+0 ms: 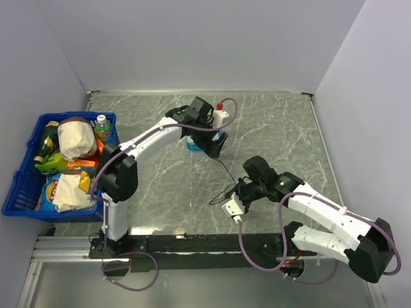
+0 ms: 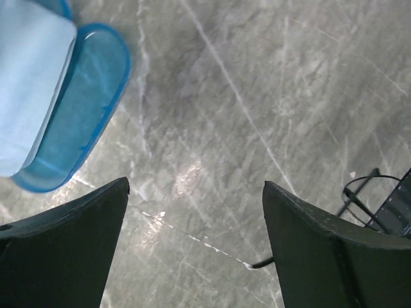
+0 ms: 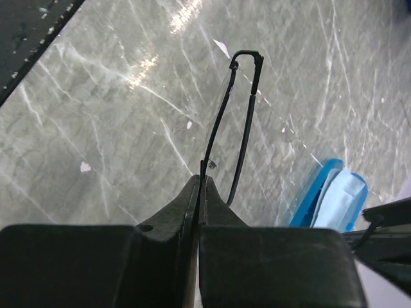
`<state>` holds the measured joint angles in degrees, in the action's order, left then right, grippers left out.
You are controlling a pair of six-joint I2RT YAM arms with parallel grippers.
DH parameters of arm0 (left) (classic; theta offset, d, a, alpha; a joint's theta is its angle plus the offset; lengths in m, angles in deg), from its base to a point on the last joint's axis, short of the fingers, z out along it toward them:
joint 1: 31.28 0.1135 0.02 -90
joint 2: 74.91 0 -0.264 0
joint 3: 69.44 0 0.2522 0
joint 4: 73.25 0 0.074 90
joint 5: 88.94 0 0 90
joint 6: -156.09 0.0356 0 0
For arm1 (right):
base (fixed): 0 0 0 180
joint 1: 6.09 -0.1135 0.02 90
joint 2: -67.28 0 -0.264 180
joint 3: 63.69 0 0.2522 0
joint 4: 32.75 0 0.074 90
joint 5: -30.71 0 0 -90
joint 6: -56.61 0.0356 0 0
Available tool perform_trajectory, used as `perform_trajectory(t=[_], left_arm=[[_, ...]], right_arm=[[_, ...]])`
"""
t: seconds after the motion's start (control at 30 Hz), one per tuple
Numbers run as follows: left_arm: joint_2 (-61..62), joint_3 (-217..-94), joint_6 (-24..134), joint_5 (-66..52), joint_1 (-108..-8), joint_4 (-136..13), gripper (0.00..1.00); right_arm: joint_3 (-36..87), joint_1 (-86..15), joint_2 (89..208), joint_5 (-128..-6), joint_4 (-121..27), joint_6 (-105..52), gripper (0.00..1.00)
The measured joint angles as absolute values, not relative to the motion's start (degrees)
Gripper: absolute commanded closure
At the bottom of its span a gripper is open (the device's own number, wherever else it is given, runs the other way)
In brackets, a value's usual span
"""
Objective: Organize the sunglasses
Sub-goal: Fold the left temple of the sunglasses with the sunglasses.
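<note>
The sunglasses (image 3: 239, 109), a thin black wire frame with slim arms, stick out past my right gripper (image 3: 202, 178), which is shut on the frame. In the top view they hang as a fine wire (image 1: 226, 173) just left of the right gripper (image 1: 239, 190), low over the table. The blue translucent case (image 2: 77, 109) lies open with a light-blue cloth (image 2: 29, 83) in it. My left gripper (image 2: 196, 186) hovers beside the case with its jaws wide apart and nothing between them. Part of the wire frame (image 2: 363, 189) shows beyond its right finger (image 2: 327, 250).
A blue basket (image 1: 26, 186) with bottles and snack bags stands at the table's left edge. Grey walls close in the back and both sides. The case (image 1: 192, 144) sits mid-table under the left arm.
</note>
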<state>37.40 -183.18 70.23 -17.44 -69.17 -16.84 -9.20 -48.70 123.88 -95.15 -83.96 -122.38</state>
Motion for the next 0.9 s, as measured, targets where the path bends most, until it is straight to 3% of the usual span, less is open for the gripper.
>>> perform_trajectory(t=[0.13,0.27,0.43,0.57,0.8,0.9], left_arm=[[37.60,-184.63,71.07,-17.48,-70.54,-16.31,0.22],[37.62,-185.24,71.42,-17.50,-70.59,-16.16,0.38],[37.84,-185.24,72.09,-17.50,-70.63,-15.39,0.47],[38.04,-185.24,72.55,-17.57,-70.85,-15.13,0.67],[38.08,-185.24,72.95,-17.68,-71.22,-15.00,0.71],[38.08,-185.24,72.97,-17.74,-71.29,-14.96,0.80]], right_arm=[[-9.20,-48.70,123.95,-94.65,-83.20,-121.75,1.00],[-9.22,-48.70,124.08,-93.92,-82.37,-121.27,1.00],[-9.94,-48.70,124.08,-92.50,-80.27,-120.18,1.00],[-10.16,-48.72,124.10,-91.56,-79.02,-119.37,1.00],[-10.20,-48.72,124.91,-90.10,-77.04,-117.20,1.00],[-10.20,-48.72,124.95,-89.62,-76.34,-116.42,1.00]])
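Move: Just back of the left hand, about 3 cm, and level with it sideways and in height, is the tip of the sunglasses' free left temple. The blue case with its cloth lies roughly 5 cm ahead of that hand, 4 cm to its left and 11 cm below. From the right hand, which grips the sunglasses, the same tip is some 12 cm ahead, 6 cm left and 1 cm up, while the lens frame hangs about 5 cm left, 4 cm below and level fore and aft. Closing around the end of the free temple, the left fingers go from nearly wide open to mostly shut while their hand eases about 1.5 cm back and to its right. The right hand keeps its shut grip on the sunglasses and carries them some 2.5 cm forward towards the left hand, turning slightly clockwise. ##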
